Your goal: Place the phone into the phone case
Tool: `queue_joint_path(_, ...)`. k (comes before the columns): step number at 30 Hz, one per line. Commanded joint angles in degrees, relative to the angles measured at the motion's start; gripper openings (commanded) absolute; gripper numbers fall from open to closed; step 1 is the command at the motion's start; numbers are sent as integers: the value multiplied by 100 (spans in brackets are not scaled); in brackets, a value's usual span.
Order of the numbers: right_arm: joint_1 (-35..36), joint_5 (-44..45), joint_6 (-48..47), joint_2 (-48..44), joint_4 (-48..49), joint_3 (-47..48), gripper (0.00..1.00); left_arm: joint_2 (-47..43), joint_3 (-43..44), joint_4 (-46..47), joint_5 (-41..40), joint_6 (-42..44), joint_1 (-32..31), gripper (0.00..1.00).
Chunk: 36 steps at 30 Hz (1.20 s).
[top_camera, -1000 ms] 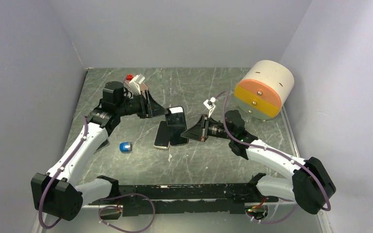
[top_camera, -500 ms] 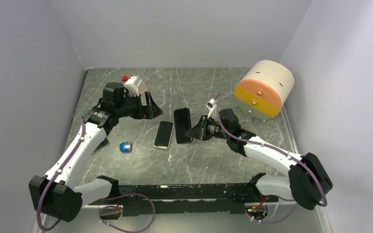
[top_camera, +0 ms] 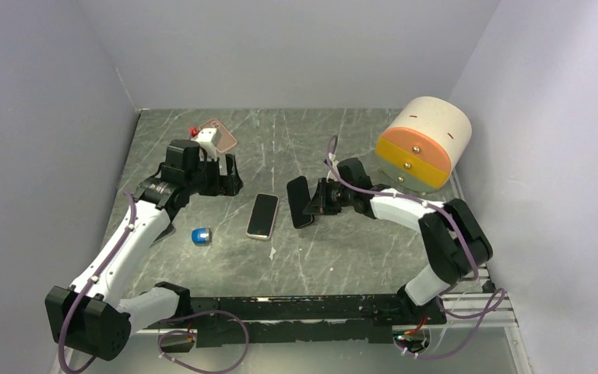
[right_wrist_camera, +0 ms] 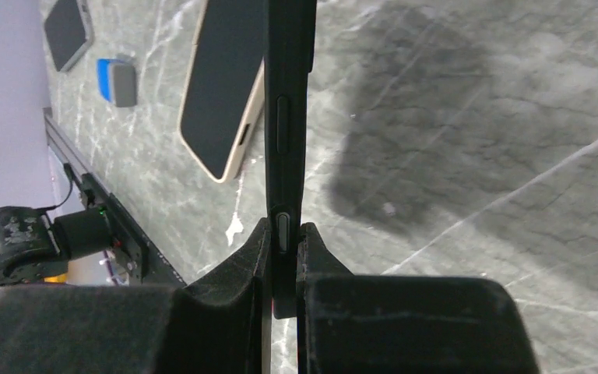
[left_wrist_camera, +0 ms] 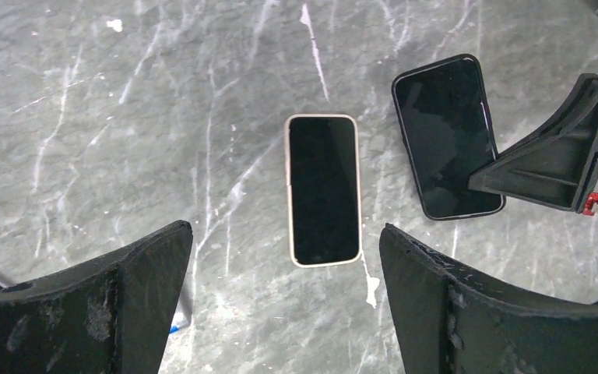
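Note:
A beige-rimmed phone case [top_camera: 262,216] with a dark face lies flat in the middle of the table; in the left wrist view the case [left_wrist_camera: 323,189] sits just ahead of my fingers. My right gripper [top_camera: 317,201] is shut on the right edge of the black phone [top_camera: 300,201], holding it to the right of the case and apart from it. The right wrist view shows the phone [right_wrist_camera: 288,93] edge-on, its side buttons visible, pinched in the gripper [right_wrist_camera: 284,230], with the case [right_wrist_camera: 226,86] to its left. My left gripper [top_camera: 230,175] hovers open and holds nothing [left_wrist_camera: 284,227].
A cream and orange drum-shaped container [top_camera: 424,144] stands at the back right. A small blue object [top_camera: 202,235] lies left of the case. Another dark slab [right_wrist_camera: 66,23] lies on the table further left, partly under my left arm. Grey walls close in three sides.
My left gripper opened, let go of the black phone and drew back to the left. The right gripper lowered the phone and moved it a little to the right.

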Motion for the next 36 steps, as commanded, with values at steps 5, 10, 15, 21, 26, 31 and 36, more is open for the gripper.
queue_joint_path(5, -163, -191, -258, 675, -374, 680, 4, -132, -20, -25, -558, 73, 18, 95)
queue_joint_path(10, -185, 193, -163, 759, -590, 731, 24, 90, 50, -143, -842, -51, 35, 95)
queue_joint_path(15, -185, 359, -215, 642, -706, 760, 35, 389, 198, -390, -1250, -255, 77, 95)
queue_joint_path(21, -185, 652, -612, 350, -1224, 1058, 43, 537, 284, -601, -1811, -875, 140, 95)
queue_joint_path(26, -185, 677, -831, 40, -1522, 1255, 52, 623, 246, -800, -2034, -1530, 302, 95)
queue_joint_path(31, -183, 594, -815, -397, -1494, 1204, 63, 668, 186, -944, -2189, -2040, 627, 95)
queue_joint_path(36, -176, 530, -705, -851, -1376, 1062, 94, 642, 46, -1591, -2711, -3751, 1330, 95)
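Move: The phone in its black case, held by the right hand, hangs some 4 cm over its resting place; that patch of table lies about 3 cm ahead and 2 cm left of the hand. At that level the cream-cased phone is level with the right hand, 15 cm left. For the empty left hand, the loose phone lies roughly 29 cm left, 3 cm back and 17 cm below; the blue block is 15 cm left, 4 cm back. The black-cased phone is lowered about 3 cm to the table by the right hand, whose fingers then open wide and let go while the hand eases slightly right; it ends by rising some 8 cm, empty. Meanwhile the left hand, fingers still wide open, swings about 10 cm left and 5 cm down towards the loose phone, turning roughly 40 degrees, mostly counter-clockwise. ##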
